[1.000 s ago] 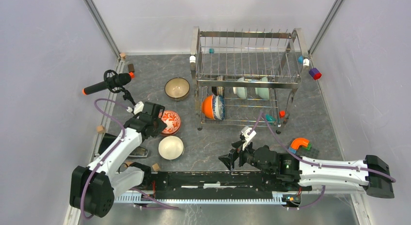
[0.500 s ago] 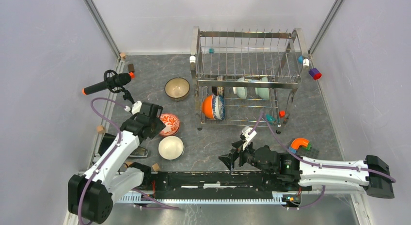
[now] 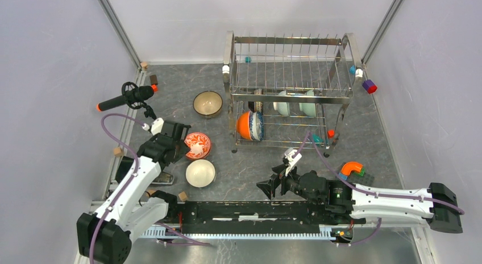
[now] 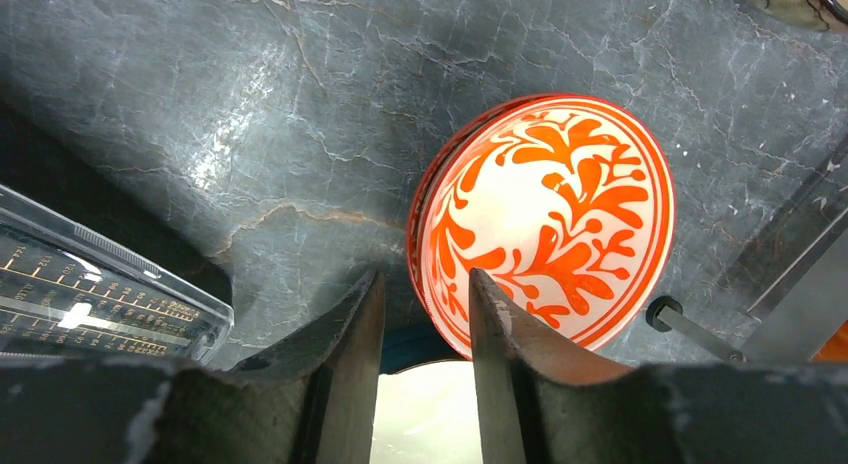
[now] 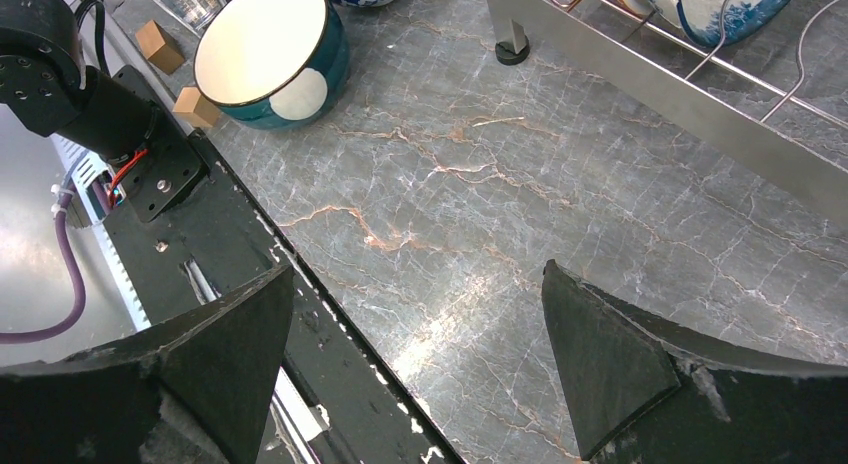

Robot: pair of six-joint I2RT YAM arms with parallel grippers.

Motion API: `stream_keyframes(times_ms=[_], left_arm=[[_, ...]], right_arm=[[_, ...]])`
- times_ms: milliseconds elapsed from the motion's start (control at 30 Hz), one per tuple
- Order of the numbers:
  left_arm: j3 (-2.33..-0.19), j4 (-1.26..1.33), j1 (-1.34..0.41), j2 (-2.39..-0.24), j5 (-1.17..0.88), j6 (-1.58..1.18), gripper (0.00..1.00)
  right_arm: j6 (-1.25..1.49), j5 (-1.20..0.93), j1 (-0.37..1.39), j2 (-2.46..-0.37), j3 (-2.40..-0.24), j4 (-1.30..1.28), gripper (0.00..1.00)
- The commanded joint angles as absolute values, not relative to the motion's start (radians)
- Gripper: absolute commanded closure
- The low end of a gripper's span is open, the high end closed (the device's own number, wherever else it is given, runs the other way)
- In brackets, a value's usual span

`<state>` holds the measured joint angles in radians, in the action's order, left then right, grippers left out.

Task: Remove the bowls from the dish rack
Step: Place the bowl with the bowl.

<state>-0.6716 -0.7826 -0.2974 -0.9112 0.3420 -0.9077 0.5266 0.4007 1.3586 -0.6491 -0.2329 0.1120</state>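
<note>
The red-and-white patterned bowl (image 3: pixel 198 144) (image 4: pixel 550 214) sits on the table, leaning slightly. My left gripper (image 3: pixel 177 141) (image 4: pixel 425 279) is at its left edge, jaws partly open; the rim lies at the fingertips and is not clamped. A white-inside teal bowl (image 3: pixel 200 173) (image 5: pixel 270 44) stands just in front, and a tan bowl (image 3: pixel 207 103) sits further back. The dish rack (image 3: pixel 229 53) (image 5: pixel 680 94) holds an orange bowl (image 3: pixel 244 126), a blue-and-white bowl (image 3: pixel 257 126) and two pale bowls (image 3: pixel 282 103) on edge in its lower tier. My right gripper (image 3: pixel 267 187) (image 5: pixel 420 269) hangs wide open and empty over the front of the table.
A black tool with orange ends (image 3: pixel 125 97) lies at the far left. A clear plastic item (image 4: pixel 90 304) sits left of the left gripper. Small wooden cubes (image 5: pixel 160 46) lie near the black front rail (image 3: pixel 250 210). Coloured blocks (image 3: pixel 352 168) lie right of the rack.
My left gripper has moved slightly up and to the left, and is still at the left edge of the red patterned bowl. The right arm has not moved.
</note>
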Motion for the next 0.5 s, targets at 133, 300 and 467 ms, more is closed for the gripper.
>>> stream_keyframes(times_ms=[133, 300, 467], left_arm=[[-0.702, -0.769, -0.292, -0.964, 0.367, -0.874, 0.69], [-0.695, -0.758, -0.293, -0.964, 0.368, -0.876, 0.75], [-0.691, -0.757, -0.293, -0.977, 0.370, -0.884, 0.81]], right_arm=[[0.533, 0.415, 1.356, -0.629, -0.221, 0.135, 0.02], [0.532, 0.420, 1.357, -0.618, -0.219, 0.130, 0.02], [0.533, 0.418, 1.358, -0.624, -0.218, 0.135, 0.02]])
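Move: The left hand hangs empty just beside the stack of orange-patterned bowls: the stack's middle is about 3 cm ahead, 7 cm to the right and 6 cm below. The white-lined bowl sits some 10 cm nearer the base than the stack and 1 cm right of it; the tan bowl is about 15 cm beyond the stack and 4 cm right of it. From the idle right hand the stack lies roughly 15 cm ahead, 25 cm left and 9 cm down. Straight down by about 1 cm, then holding height, the left hand sinks beside the left edge of the orange-patterned stack while its empty fingers draw together from nearly half open to a narrow gap. It hardly travels forward or sideways and tips only slightly; no touch on the bowls can be made out. ##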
